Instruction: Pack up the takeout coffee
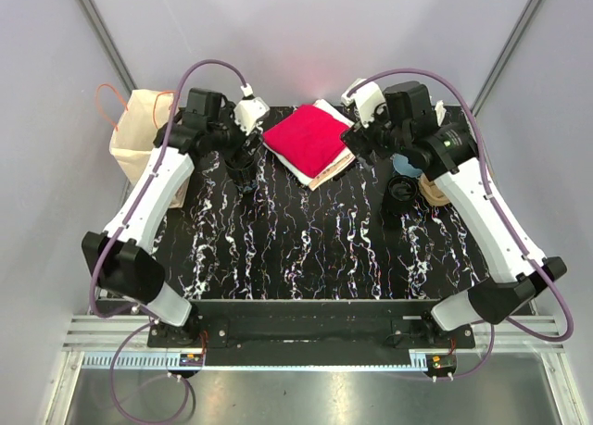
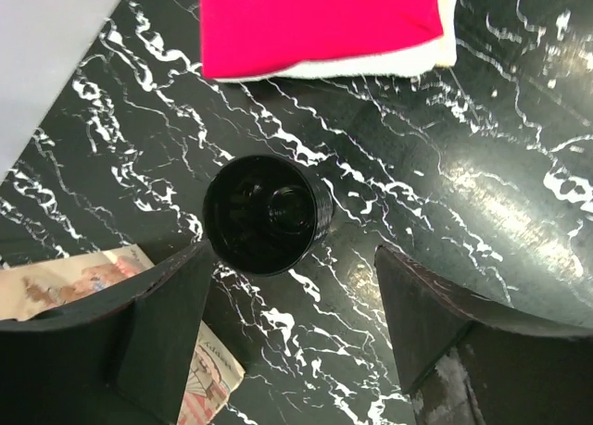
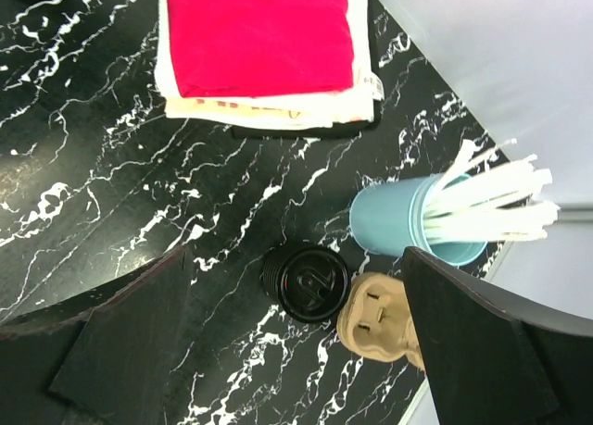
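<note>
A black, lidless coffee cup stands upright on the marble table, just beyond the tips of my left gripper. That gripper is open, its dark fingers wide apart with nothing between them. My right gripper also hangs open, above a stack of black lids. The lids touch a tan cardboard cup carrier. In the top view the left gripper is at the back left and the lids are at the back right.
A folded red napkin on white ones lies at the back centre. A paper bag with orange handles stands at the left edge; its printed corner shows by my left finger. A blue cup of white stirrers stands beside the lids.
</note>
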{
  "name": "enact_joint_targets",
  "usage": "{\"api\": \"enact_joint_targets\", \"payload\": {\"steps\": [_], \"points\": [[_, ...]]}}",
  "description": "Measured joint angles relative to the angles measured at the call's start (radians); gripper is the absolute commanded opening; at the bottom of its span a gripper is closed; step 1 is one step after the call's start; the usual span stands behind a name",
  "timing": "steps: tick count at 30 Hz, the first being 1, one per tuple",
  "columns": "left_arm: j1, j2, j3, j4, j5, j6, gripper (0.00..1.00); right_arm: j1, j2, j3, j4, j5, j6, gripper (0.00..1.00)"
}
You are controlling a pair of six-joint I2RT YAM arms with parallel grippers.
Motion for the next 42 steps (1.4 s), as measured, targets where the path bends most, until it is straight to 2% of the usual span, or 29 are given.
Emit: {"api": "enact_joint_targets", "payload": {"steps": [12, 26, 36, 42], "points": [[0.000, 0.134, 0.001, -0.063, 0.013, 0.076, 0.72, -0.019, -0.023, -0.074, 0.027, -0.020, 0.013, 1.00], [0.000, 0.281, 0.045, -0.093, -0.010, 0.095, 0.68, -0.027, -0.046, -0.106, 0.047, -0.027, 0.021, 1.00], [0.005, 0.358, 0.085, -0.093, -0.020, 0.100, 0.55, -0.032, -0.048, -0.109, 0.052, -0.043, 0.027, 1.00], [0.023, 0.388, 0.098, -0.092, -0.021, 0.105, 0.39, -0.034, -0.048, -0.114, 0.053, -0.050, 0.029, 1.00]]}}
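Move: The black cup stands under the left hand, about 4 cm ahead, 3 cm to its left, its middle some 18 cm below. The paper bag is about 23 cm to that hand's left and 5 cm ahead; the red cloth is 15 cm ahead and 12 cm to its right, flat on the table. From the right hand the cup lies about 28 cm left, 8 cm ahead and 27 cm below. The left hand sinks about 14 cm, fingers tipping down and half closing astride the black cup's right rim. ##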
